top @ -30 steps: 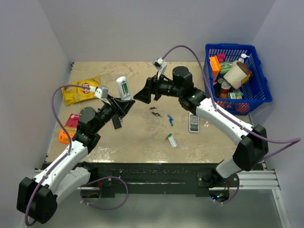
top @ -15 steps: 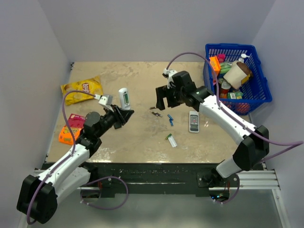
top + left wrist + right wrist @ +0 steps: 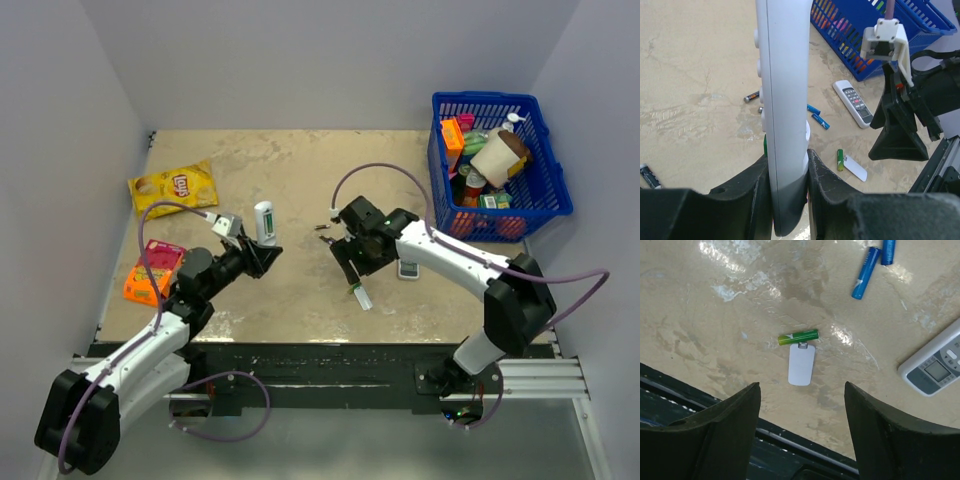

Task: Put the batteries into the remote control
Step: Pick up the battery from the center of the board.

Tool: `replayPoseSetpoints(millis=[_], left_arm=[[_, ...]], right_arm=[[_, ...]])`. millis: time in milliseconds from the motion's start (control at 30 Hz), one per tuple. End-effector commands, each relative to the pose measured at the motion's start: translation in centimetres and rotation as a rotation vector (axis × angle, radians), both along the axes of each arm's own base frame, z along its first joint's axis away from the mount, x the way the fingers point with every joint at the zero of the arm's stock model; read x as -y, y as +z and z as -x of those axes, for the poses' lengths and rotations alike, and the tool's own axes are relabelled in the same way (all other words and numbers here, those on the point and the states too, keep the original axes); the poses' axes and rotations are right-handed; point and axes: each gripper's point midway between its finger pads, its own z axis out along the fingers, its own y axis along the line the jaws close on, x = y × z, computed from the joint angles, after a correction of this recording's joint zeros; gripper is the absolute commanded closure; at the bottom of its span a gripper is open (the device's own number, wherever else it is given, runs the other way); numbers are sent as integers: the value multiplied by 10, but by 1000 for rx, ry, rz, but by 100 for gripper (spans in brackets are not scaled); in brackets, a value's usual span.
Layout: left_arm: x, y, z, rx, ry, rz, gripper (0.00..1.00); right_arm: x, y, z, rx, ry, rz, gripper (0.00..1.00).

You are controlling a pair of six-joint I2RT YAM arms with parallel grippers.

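My left gripper (image 3: 787,155) is shut on the lower end of the slim white remote control (image 3: 785,90), which it holds upright over the table's left middle (image 3: 264,222). A green sliver (image 3: 764,145) shows at the remote's left edge. One green battery (image 3: 798,337) lies flat on the table, touching the remote's small white back cover (image 3: 801,364). My right gripper (image 3: 801,387) hangs open just above and behind them, holding nothing; in the top view it (image 3: 352,268) hovers right behind the battery (image 3: 354,289).
A grey-white remote with buttons (image 3: 935,370) and two blue cells (image 3: 863,272) lie close by the right gripper. Dark cells (image 3: 326,232) lie mid-table. A full blue basket (image 3: 500,160) stands at the back right. A yellow chips bag (image 3: 172,187) and pink and orange packets (image 3: 150,270) lie at the left.
The right arm left the raised remote and swung down and nearer, over the loose green battery and cover. The left arm drew back and lowered, still gripping the remote.
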Motion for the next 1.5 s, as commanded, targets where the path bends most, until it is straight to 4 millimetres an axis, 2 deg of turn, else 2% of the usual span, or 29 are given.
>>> replayPoseSetpoints(millis=[0, 67, 200, 333, 400, 500, 533, 667, 900, 1067, 1400, 1467], left_arm=[[0, 23, 1, 118, -18, 17, 100], [2, 25, 3, 125, -32, 21, 100], [2, 28, 5, 133, -39, 29, 100], [1, 29, 5, 135, -27, 34, 100], [-3, 28, 3, 125, -4, 31, 100], [-12, 23, -3, 97, 58, 7, 100], [-14, 24, -6, 94, 76, 1, 100], [-23, 28, -11, 94, 132, -26, 100], [-33, 38, -15, 115, 190, -36, 100], [-37, 35, -18, 99, 218, -50, 100], [-35, 33, -20, 90, 208, -52, 100], [-34, 32, -19, 87, 205, -54, 100]], right_arm=[[-8, 1, -3, 38, 223, 83, 29], [-10, 0, -1, 38, 326, 109, 29], [-11, 2, -14, 90, 498, 162, 26], [-18, -4, -21, 103, 588, 175, 27], [-19, -13, -21, 89, 653, 194, 28], [-22, -24, -19, 88, 740, 215, 40], [-24, -26, -19, 91, 751, 209, 48], [-29, -34, -23, 120, 789, 204, 51], [-29, -53, -7, 50, 876, 191, 52], [-26, -61, 1, 23, 887, 185, 52], [-22, -79, -6, 24, 870, 230, 53], [-21, -85, -8, 26, 866, 240, 57]])
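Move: The green battery lies about 9 cm below the right hand, some 2 cm to its left and 1 cm ahead. The small white cover sits roughly 3 cm nearer the base than the battery and 1 cm to the right of it; the pair of blue batteries is about 11 cm ahead of the hand and 1 cm to its right. From the left hand, the green battery is about 22 cm to the right, 3 cm ahead and 17 cm lower. Down towards the green battery goes the right hand, sinking about 8 cm and easing some 2 cm left, while it twists about 50 degrees counter-clockwise and its fingers narrow to roughly half open, without closing on the battery. The left hand keeps its grip on the white remote, drifting a few centimetres left and turning slightly counter-clockwise. ##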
